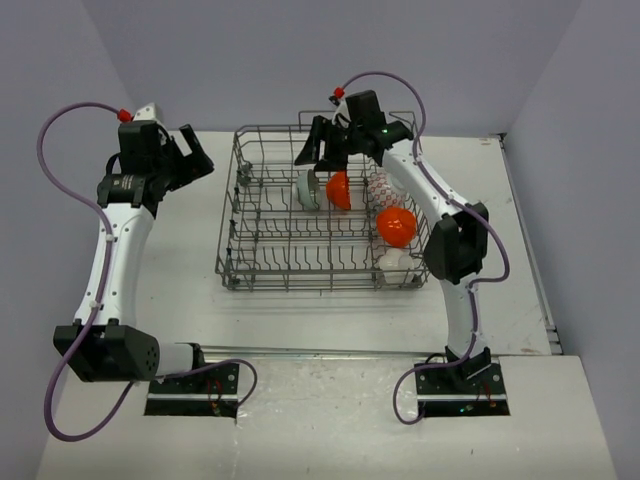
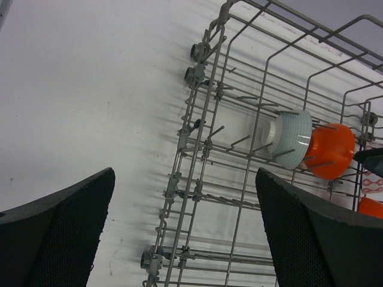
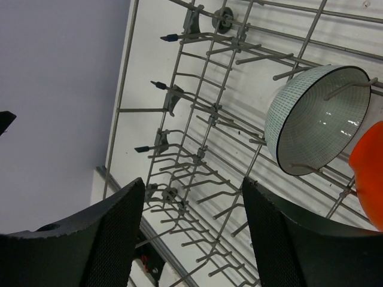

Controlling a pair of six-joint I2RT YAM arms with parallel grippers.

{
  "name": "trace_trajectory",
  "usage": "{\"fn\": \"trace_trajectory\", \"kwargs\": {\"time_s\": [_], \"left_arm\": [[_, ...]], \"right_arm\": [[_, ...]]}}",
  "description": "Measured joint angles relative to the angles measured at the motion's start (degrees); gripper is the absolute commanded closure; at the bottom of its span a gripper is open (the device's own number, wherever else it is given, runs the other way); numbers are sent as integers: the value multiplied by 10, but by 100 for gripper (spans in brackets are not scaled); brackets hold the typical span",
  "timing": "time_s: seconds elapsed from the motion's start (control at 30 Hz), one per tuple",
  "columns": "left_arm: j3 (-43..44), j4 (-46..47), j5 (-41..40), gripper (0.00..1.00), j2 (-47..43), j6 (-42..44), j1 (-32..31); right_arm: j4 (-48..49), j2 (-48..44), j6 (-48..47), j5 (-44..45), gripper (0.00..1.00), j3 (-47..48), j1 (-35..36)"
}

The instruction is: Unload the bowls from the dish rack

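The grey wire dish rack (image 1: 262, 243) stands mid-table. In it are a blue-teal speckled bowl (image 1: 308, 190), an orange bowl (image 1: 339, 190), a white bowl with a red pattern (image 1: 380, 187), a second orange bowl (image 1: 396, 226) and a plain white bowl (image 1: 393, 261). My right gripper (image 1: 318, 152) hovers open over the rack's far side, just above the speckled bowl (image 3: 317, 119), with nothing between its fingers. Left of the rack, my left gripper (image 1: 195, 158) is wide open and empty. Its wrist view looks down on the rack's left wall (image 2: 203, 149), the speckled bowl (image 2: 292, 137) and an orange bowl (image 2: 330, 150).
Bare white tabletop (image 1: 180, 260) lies left of the rack and along its front. Grey walls close in the back and both sides. The right arm's forearm (image 1: 440, 215) runs along the rack's right end. A seam (image 1: 330, 352) crosses the table near the arm bases.
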Motion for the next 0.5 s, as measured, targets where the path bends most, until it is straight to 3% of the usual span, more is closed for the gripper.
{"fn": "trace_trajectory", "kwargs": {"time_s": [0.5], "left_arm": [[-23, 13, 0, 0, 0, -1, 0]], "right_arm": [[28, 67, -24, 15, 38, -1, 3]]}}
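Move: About 4 cm ahead of the right hand, barely 1 cm to its left and some 13 cm below, the green bowl stands on edge in the rack. The orange bowl is level with it going forward, roughly 7 cm to the hand's right, and the patterned bowl some 20 cm to the hand's right, also about 4 cm ahead. From the left hand, the green bowl is about 12 cm ahead, 26 cm to the right and 19 cm below. Sinking towards the green bowl, the right hand starts slowly, then quickens, dropping about 6 cm while easing some 2 cm forward over the rack tines. Its fingers stay roughly two-thirds open and keep slanting down to the left, with hardly any turn of the wrist; no touch on the rim can be made out. ##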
